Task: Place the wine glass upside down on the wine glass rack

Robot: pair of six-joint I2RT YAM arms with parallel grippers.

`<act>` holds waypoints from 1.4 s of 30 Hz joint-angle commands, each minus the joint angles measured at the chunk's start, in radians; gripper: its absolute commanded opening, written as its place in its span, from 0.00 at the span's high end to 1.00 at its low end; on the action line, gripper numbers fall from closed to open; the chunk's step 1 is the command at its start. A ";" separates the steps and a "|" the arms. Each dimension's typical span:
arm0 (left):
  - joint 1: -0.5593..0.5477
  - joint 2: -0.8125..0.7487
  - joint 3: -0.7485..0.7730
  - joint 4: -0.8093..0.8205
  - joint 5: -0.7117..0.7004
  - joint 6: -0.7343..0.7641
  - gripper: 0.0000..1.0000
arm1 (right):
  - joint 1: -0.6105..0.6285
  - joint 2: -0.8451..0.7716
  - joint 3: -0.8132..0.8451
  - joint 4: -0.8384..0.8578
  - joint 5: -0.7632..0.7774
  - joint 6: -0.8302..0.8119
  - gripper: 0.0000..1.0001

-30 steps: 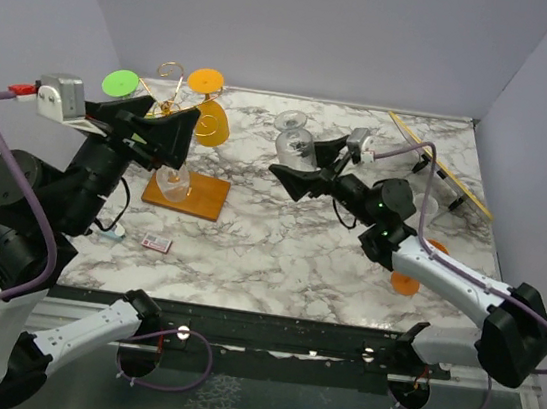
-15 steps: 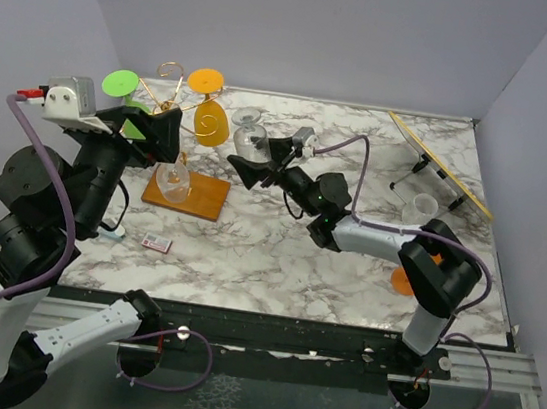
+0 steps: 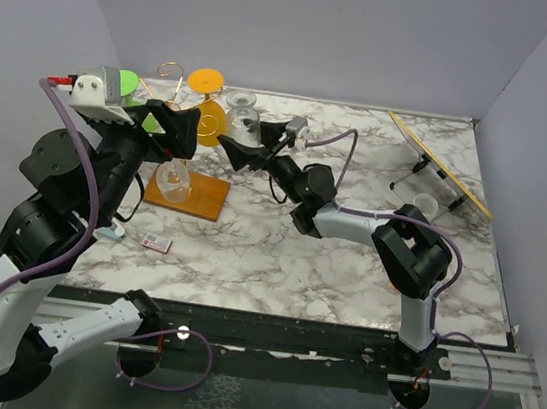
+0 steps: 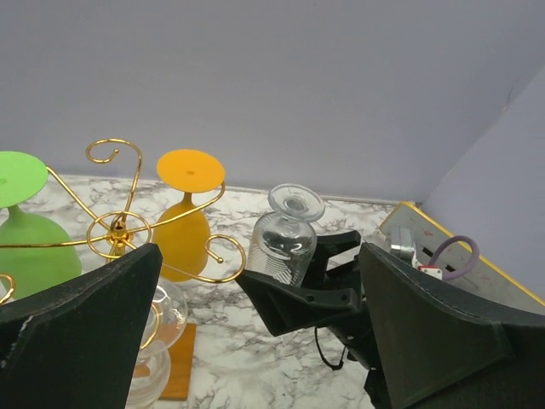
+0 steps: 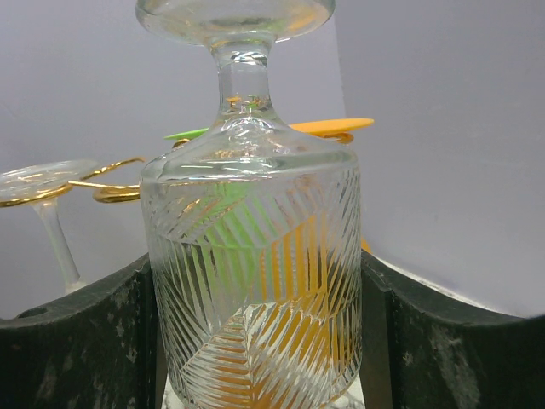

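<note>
The wine glass [image 3: 242,120] is clear and ribbed. My right gripper [image 3: 242,146] is shut on its bowl and holds it upside down, foot up, just right of the wine glass rack [image 3: 171,100]. The glass fills the right wrist view [image 5: 255,281], between that gripper's [image 5: 255,341] fingers. The gold wire rack stands on a wooden base [image 3: 206,196] and carries an orange glass [image 3: 209,120], a green glass [image 3: 128,85] and a clear glass [image 3: 170,183]. In the left wrist view the held glass [image 4: 285,239] is close to a free curled arm [image 4: 213,256]. My left gripper [image 3: 167,135] is open and empty, raised beside the rack.
A yellow-edged board on a stand [image 3: 440,166] leans at the back right, with a clear cup [image 3: 420,206] in front of it. A small red and white card [image 3: 155,242] lies near the left front edge. Grey walls close in the back and sides.
My right arm has swung left with the glass, from mid-table to beside the rack. My left arm has shifted slightly down, and has stayed open.
</note>
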 commanded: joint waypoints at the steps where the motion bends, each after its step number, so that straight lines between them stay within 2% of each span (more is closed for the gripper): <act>1: -0.002 0.023 0.041 -0.016 0.038 -0.009 0.01 | 0.008 0.051 0.062 0.072 -0.024 0.009 0.99; 24: -0.002 0.049 0.026 -0.016 0.057 -0.009 0.01 | 0.018 0.195 0.278 -0.100 -0.190 0.030 0.99; 42: -0.002 0.046 0.016 -0.016 0.056 -0.014 0.01 | 0.020 0.213 0.335 -0.170 -0.360 0.084 0.99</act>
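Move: The right hand holds the upside-down clear wine glass by its bowl. The empty gold ring it is bound for lies about 9 cm to its left, 2 cm back and 4 cm up. The hung orange glass is roughly 5 cm ahead, 11 cm left and level in height; the hung clear glass some 9 cm back, 16 cm left and a little lower. From the left hand the empty ring is about 24 cm ahead, with no sideways offset, and 13 cm below. Still gripping the bowl of the inverted glass, the right hand carries it about 8 cm left towards the empty ring while sinking some 4 cm, most of that early on, to bring the stem to the ring's height. The wrist turns roughly 15 degrees counter-clockwise, its left side dipping slightly. The left hand, wide open, eases a couple of centimetres right and forward. ##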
